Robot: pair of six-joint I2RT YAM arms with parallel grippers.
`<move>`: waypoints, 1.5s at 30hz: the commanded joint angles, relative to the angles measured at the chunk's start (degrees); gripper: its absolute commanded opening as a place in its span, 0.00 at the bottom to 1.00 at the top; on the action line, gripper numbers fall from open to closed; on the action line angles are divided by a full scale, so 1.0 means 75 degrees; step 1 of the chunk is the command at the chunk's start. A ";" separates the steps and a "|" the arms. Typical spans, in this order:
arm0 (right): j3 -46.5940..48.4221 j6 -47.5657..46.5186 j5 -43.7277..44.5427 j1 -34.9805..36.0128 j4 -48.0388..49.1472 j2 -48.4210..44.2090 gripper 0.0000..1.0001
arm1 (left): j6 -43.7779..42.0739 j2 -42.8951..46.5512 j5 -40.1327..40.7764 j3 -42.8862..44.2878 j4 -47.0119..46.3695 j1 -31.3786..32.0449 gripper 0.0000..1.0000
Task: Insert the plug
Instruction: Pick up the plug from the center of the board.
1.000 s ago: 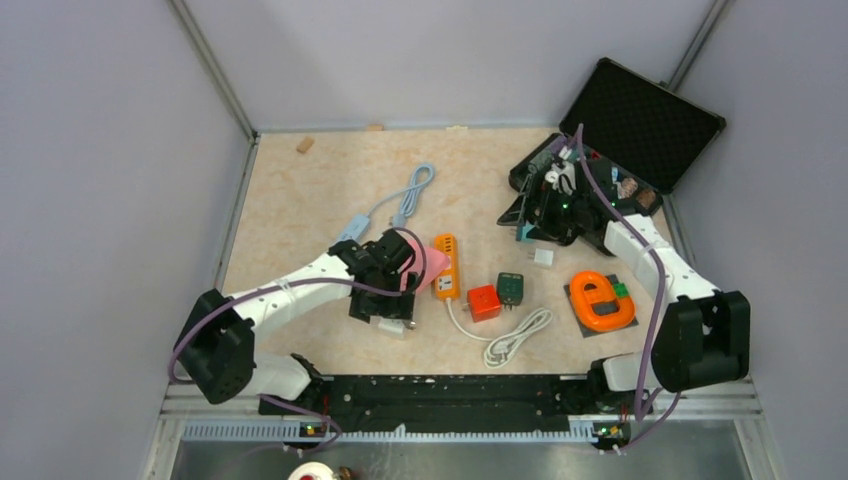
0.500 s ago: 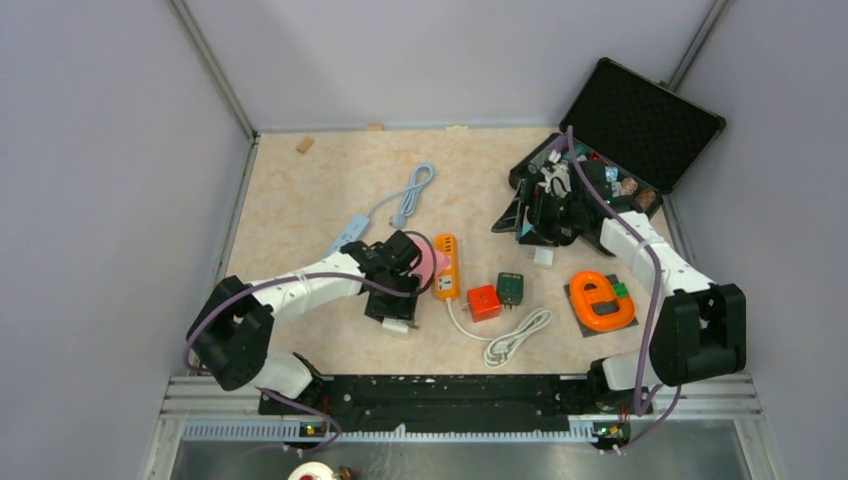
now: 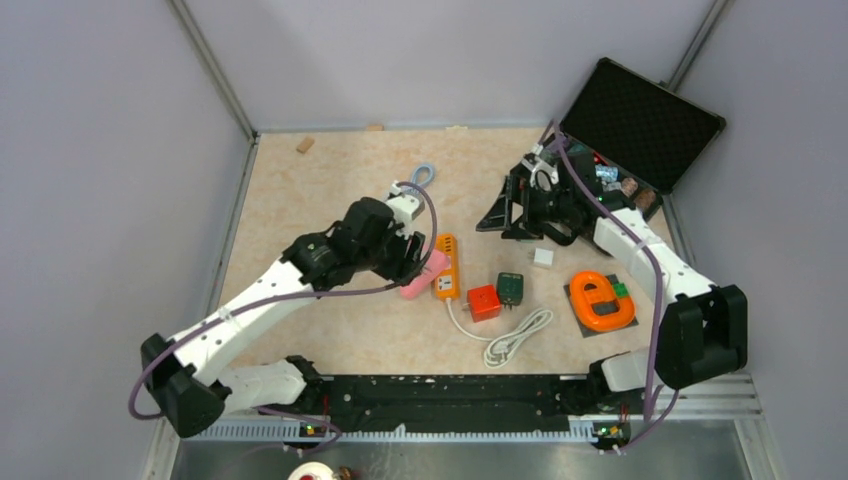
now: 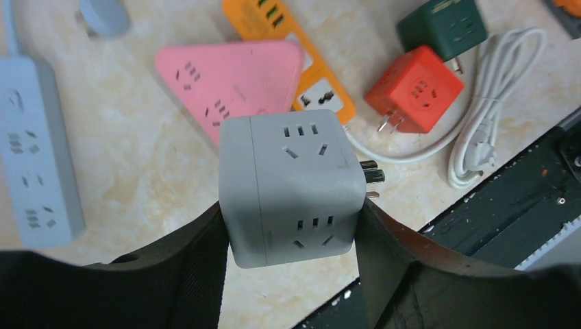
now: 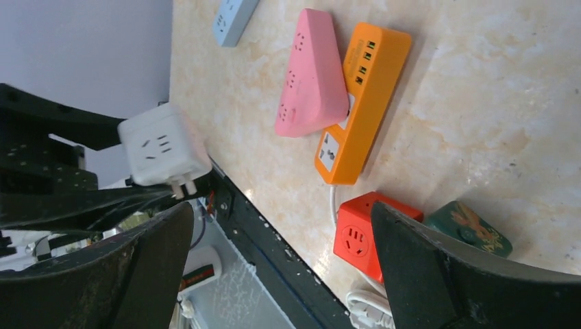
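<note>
A pale grey cube plug (image 4: 291, 185) with sockets on its faces and metal prongs on its right side hangs above the table. My left gripper (image 4: 291, 229) is shut on it, one finger on each side. The right wrist view shows the same cube plug (image 5: 164, 151), prongs down, off the table's near edge. In the top view the left arm (image 3: 365, 235) hides it. Below it lie a pink triangular power strip (image 4: 233, 79) and an orange power strip (image 4: 294, 48). My right gripper (image 3: 508, 215) hovers open and holds nothing.
A red cube adapter (image 3: 484, 302), a green one (image 3: 510, 288) and a coiled white cable (image 3: 515, 335) lie right of the orange strip. A blue-grey strip (image 4: 31, 144) lies left. An orange tool (image 3: 600, 300), a small white plug (image 3: 543, 257) and an open black case (image 3: 640, 120) are at right.
My left gripper closed on the cube plug at the near table and lifted it up and back over the pink strip. The right gripper drifted slightly left, still open.
</note>
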State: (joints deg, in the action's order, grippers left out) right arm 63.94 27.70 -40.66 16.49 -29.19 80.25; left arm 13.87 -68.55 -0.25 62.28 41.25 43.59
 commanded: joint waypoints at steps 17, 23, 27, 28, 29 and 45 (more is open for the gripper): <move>0.0093 -0.0666 -0.2291 0.0325 0.3314 -0.1488 0.99 | -0.7289 0.2690 -0.3461 -0.1857 -0.4295 0.0023 0.00; 0.0222 -0.3766 -0.3042 0.0905 0.2434 -0.1853 0.99 | -0.9352 0.2618 -0.4755 -0.1871 -0.4257 0.0023 0.00; 0.0632 -0.4914 -0.3574 0.1011 0.1452 -0.1749 0.99 | -1.0806 0.2356 -0.5305 -0.1523 -0.3624 0.0095 0.00; 0.0824 -0.5285 -0.3673 0.1034 0.1062 -0.1677 0.99 | -1.1148 0.2300 -0.5400 -0.1407 -0.3412 0.0119 0.00; 0.1087 -0.5716 -0.3780 0.1088 0.0553 -0.1584 0.99 | -1.1470 0.2222 -0.5426 -0.1257 -0.3090 0.0153 0.00; 0.2866 -0.8565 -0.2892 0.2522 -0.3029 -0.0252 0.99 | -1.3636 0.1307 -0.4501 0.0359 -0.0875 0.1125 0.00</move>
State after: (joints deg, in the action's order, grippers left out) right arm 81.43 -33.54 -62.72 33.85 -49.91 77.58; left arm -82.91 -57.78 -34.89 61.67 31.27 51.03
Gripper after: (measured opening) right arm 0.987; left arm 0.623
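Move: The white cube plug, already held by the left hand, lies about 16 cm to the left of the open right hand, some 7 cm back and 2 cm lower. From the right hand, the red plug is 9 cm back, 3 cm left; the green plug 6 cm back, 2 cm right, both 15 cm below. From the left hand, the right gripper is 7 cm ahead, 16 cm right, 2 cm up; the orange strip is 5 cm ahead, 5 cm right, 15 cm below. The white plug, still clamped in the left fingers, is lifted about 12 cm, carried right and back, and rolled over some 110 degrees until those fingers point right. The right hand, fingers kept wide open, comes to meet the plug: back about 12 cm, left and up, sinking a little at the end, its wrist rolling some 75 degrees to bring its fingers around the plug. ##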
